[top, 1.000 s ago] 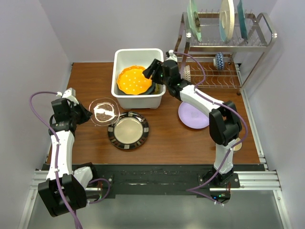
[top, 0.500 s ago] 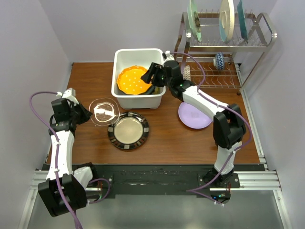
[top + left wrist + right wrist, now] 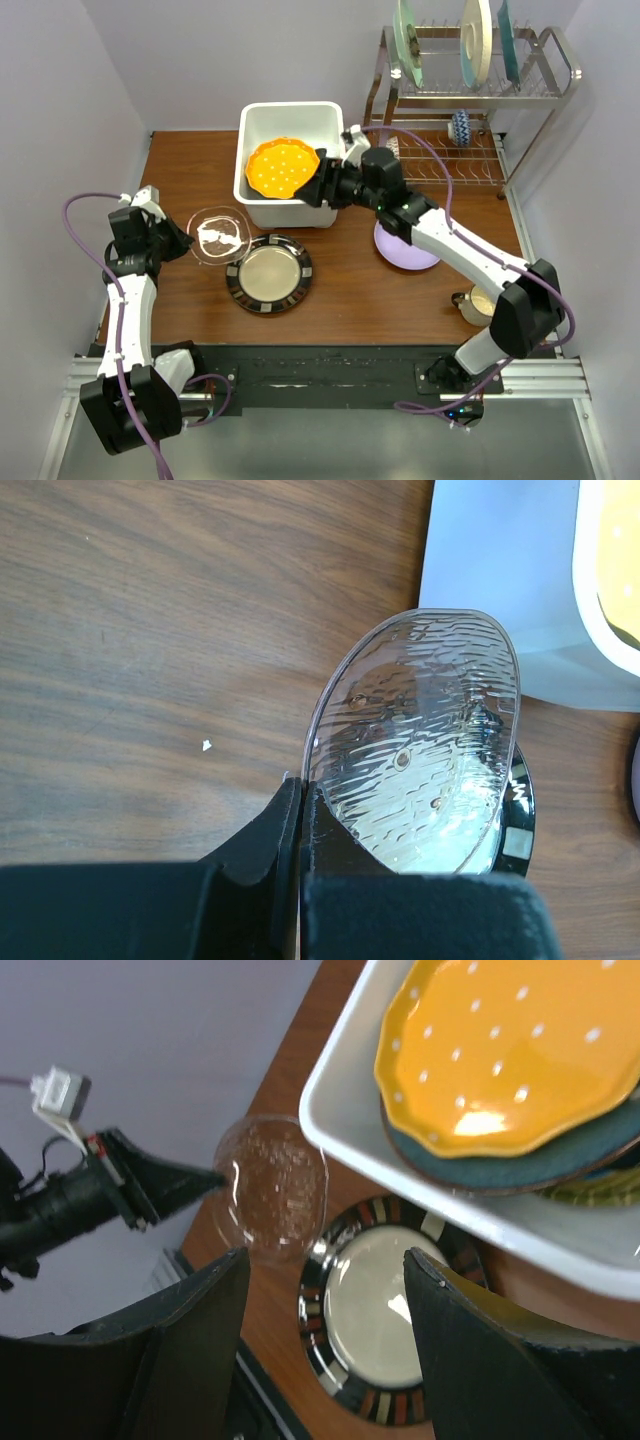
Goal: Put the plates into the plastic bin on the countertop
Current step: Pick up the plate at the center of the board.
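The white plastic bin [image 3: 254,120] stands at the back of the countertop [image 3: 330,300]. In it lies an orange dotted plate [image 3: 283,167] on top of a dark teal plate [image 3: 560,1165]. My right gripper [image 3: 318,183] hovers open and empty over the bin's front right corner; in its wrist view the right gripper [image 3: 325,1260] frames the black-rimmed striped plate [image 3: 390,1310]. My left gripper [image 3: 300,792] is shut on the rim of the clear glass plate [image 3: 415,745], left of the striped plate [image 3: 268,273]. A lilac plate [image 3: 405,250] lies partly under my right arm.
A metal wire rack [image 3: 470,90] at the back right holds three large upright plates and a small patterned cup [image 3: 459,127]. A cream mug [image 3: 478,305] sits near the right arm's elbow. The bin wall [image 3: 500,580] is just beyond the glass plate.
My right gripper has drawn back out of the bin toward its front corner, leaving the orange plate inside. Its elbow swung right, uncovering the mug. The left arm has not moved.
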`<state>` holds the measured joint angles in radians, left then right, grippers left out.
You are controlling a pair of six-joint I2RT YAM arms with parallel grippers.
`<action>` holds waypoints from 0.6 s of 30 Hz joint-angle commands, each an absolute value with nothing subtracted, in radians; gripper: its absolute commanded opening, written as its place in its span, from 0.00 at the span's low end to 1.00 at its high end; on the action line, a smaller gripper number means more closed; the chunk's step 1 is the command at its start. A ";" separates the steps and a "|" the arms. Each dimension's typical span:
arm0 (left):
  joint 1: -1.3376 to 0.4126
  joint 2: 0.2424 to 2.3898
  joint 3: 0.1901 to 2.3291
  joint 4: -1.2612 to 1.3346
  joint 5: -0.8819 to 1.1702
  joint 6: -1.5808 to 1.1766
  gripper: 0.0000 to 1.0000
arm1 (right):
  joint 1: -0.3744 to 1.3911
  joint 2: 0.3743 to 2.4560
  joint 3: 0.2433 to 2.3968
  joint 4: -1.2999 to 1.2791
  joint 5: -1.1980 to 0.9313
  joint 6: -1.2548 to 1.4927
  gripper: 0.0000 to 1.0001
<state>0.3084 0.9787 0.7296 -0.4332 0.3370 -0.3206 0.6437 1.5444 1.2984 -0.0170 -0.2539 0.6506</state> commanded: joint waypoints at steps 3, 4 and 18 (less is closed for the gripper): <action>0.321 0.956 0.727 -0.387 0.363 -0.308 0.00 | 0.722 1.488 1.142 -0.094 -0.265 0.601 0.66; 0.319 0.959 0.727 -0.385 0.365 -0.308 0.00 | 0.732 1.488 1.093 -0.091 -0.258 0.606 0.66; 0.319 0.956 0.726 -0.385 0.379 -0.308 0.00 | 0.746 1.448 0.700 0.290 -0.187 0.853 0.63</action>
<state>0.3084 0.9749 0.7258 -0.4313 0.3561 -0.3206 0.7406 1.4792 0.7513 0.0837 -0.2241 0.7467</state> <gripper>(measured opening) 0.024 0.643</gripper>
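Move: The plate at the board's center, cream with a black patterned rim, lies about 9 cm back from the right hand, 9 cm to its left and some 26 cm below. From that same hand the white bin stands about 14 cm ahead and 5 cm left, and the lilac plate 1 cm back and 23 cm right. The clear glass plate is 4 cm back and 20 cm left. From the left hand the center plate lies about 3 cm back, 17 cm right and 14 cm below. Drawing back from the bin and then sinking steeply, the empty right hand drops about 19 cm while coming back some 10 cm towards the right side of the center plate, drifting slightly right as it slows. The wrist tips the fingertips down by roughly 25 degrees; the fingers stay open, ending just short of the rim without touching it. ##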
